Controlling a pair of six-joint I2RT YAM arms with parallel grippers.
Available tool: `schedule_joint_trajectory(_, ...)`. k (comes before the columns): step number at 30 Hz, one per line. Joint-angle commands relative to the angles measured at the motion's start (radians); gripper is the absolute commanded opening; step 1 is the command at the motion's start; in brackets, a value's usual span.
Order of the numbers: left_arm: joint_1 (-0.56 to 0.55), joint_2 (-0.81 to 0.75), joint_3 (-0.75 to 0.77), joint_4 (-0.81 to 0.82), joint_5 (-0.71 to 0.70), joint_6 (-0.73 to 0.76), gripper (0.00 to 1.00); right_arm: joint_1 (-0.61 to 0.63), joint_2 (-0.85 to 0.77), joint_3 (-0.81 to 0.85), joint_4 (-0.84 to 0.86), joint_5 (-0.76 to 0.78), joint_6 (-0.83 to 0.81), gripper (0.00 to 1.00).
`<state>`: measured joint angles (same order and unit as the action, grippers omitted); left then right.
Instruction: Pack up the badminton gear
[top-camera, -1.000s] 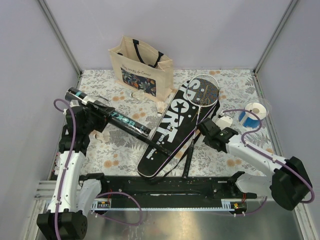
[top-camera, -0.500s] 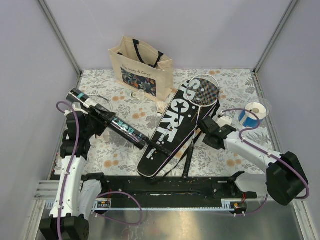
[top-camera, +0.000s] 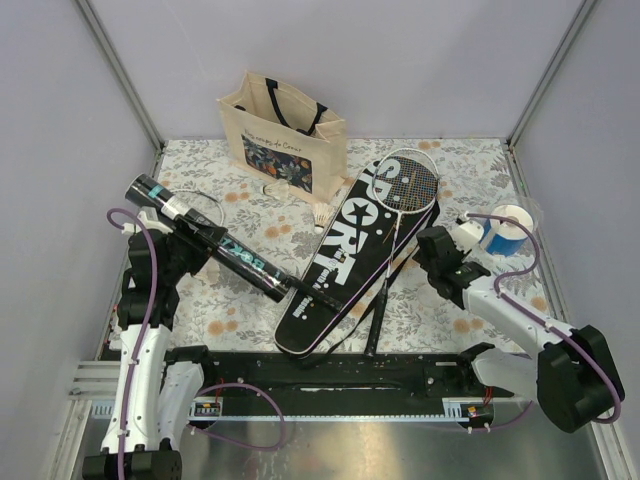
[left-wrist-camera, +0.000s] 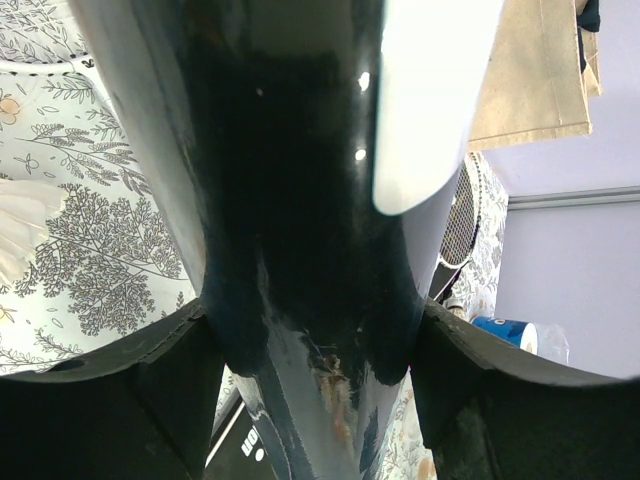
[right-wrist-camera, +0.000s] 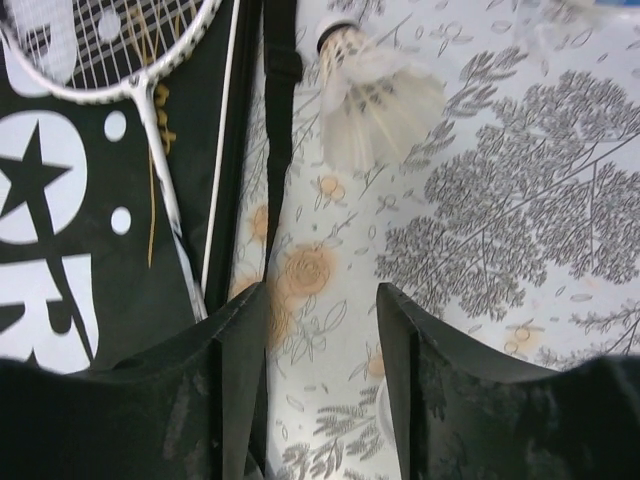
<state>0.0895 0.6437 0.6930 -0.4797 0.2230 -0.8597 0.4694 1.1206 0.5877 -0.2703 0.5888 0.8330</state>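
My left gripper (top-camera: 188, 245) is shut on the long black tube (top-camera: 245, 262), which slants from the far left down toward the cover; in the left wrist view the tube (left-wrist-camera: 300, 200) fills the space between the fingers. The black cover (top-camera: 345, 250) lettered "SPORT" lies mid-table with a racket (top-camera: 410, 182) on top. My right gripper (top-camera: 436, 243) stands open just right of the cover, nothing between its fingers (right-wrist-camera: 240, 360). A white shuttlecock (right-wrist-camera: 375, 90) lies on the cloth ahead of it, beside the cover's strap (right-wrist-camera: 280, 100) and the racket head (right-wrist-camera: 110, 40).
A beige tote bag (top-camera: 285, 130) stands at the back. A blue-and-white roll (top-camera: 505, 228) sits at the right, close behind my right arm. Another shuttlecock (top-camera: 320, 215) lies left of the cover's top. A flowered cloth (top-camera: 470, 160) covers the table.
My right gripper has opened and drawn back to the right, away from the racket's shaft. My left arm has shifted nearer with the tube, whose lower end swung toward the front.
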Motion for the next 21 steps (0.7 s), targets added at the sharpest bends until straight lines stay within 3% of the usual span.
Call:
schedule_joint_trajectory(1,0.004,-0.012,0.013,0.053,-0.013,0.025,0.38,-0.050,0.014,-0.031,0.164,0.094,0.012,0.59)
schedule_joint_trajectory(13,0.004,-0.012,0.019,0.046,-0.025,0.030,0.38,-0.210,0.172,-0.111,0.565,-0.061,-0.005,0.57)
schedule_joint_trajectory(21,0.006,-0.003,0.022,0.038,-0.034,0.034,0.38,-0.242,0.262,-0.068,0.568,-0.072,0.032,0.53)
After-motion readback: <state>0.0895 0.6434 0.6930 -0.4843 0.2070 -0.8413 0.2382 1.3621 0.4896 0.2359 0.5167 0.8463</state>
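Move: The loose shuttlecock lies about 12 cm ahead of the right hand and 7 cm to its right, some 8 cm lower. The paper roll stands about 18 cm right of the shuttlecock and 2 cm farther out; the racket head lies some 15 cm beyond the shuttlecock and 12 cm to its left. From the left hand, the shuttlecock is about 15 cm ahead, 65 cm to the right and 20 cm below. The shuttlecock is approached by the empty right hand, which goes about 6 cm forward and 4 cm right, the sideways part all in the first half, while sinking some 3 cm. Its wrist turns about 10 degrees clockwise and the fingers stay half open, still short of a grasp. The left hand stays put and keeps its grip on the black tube. ##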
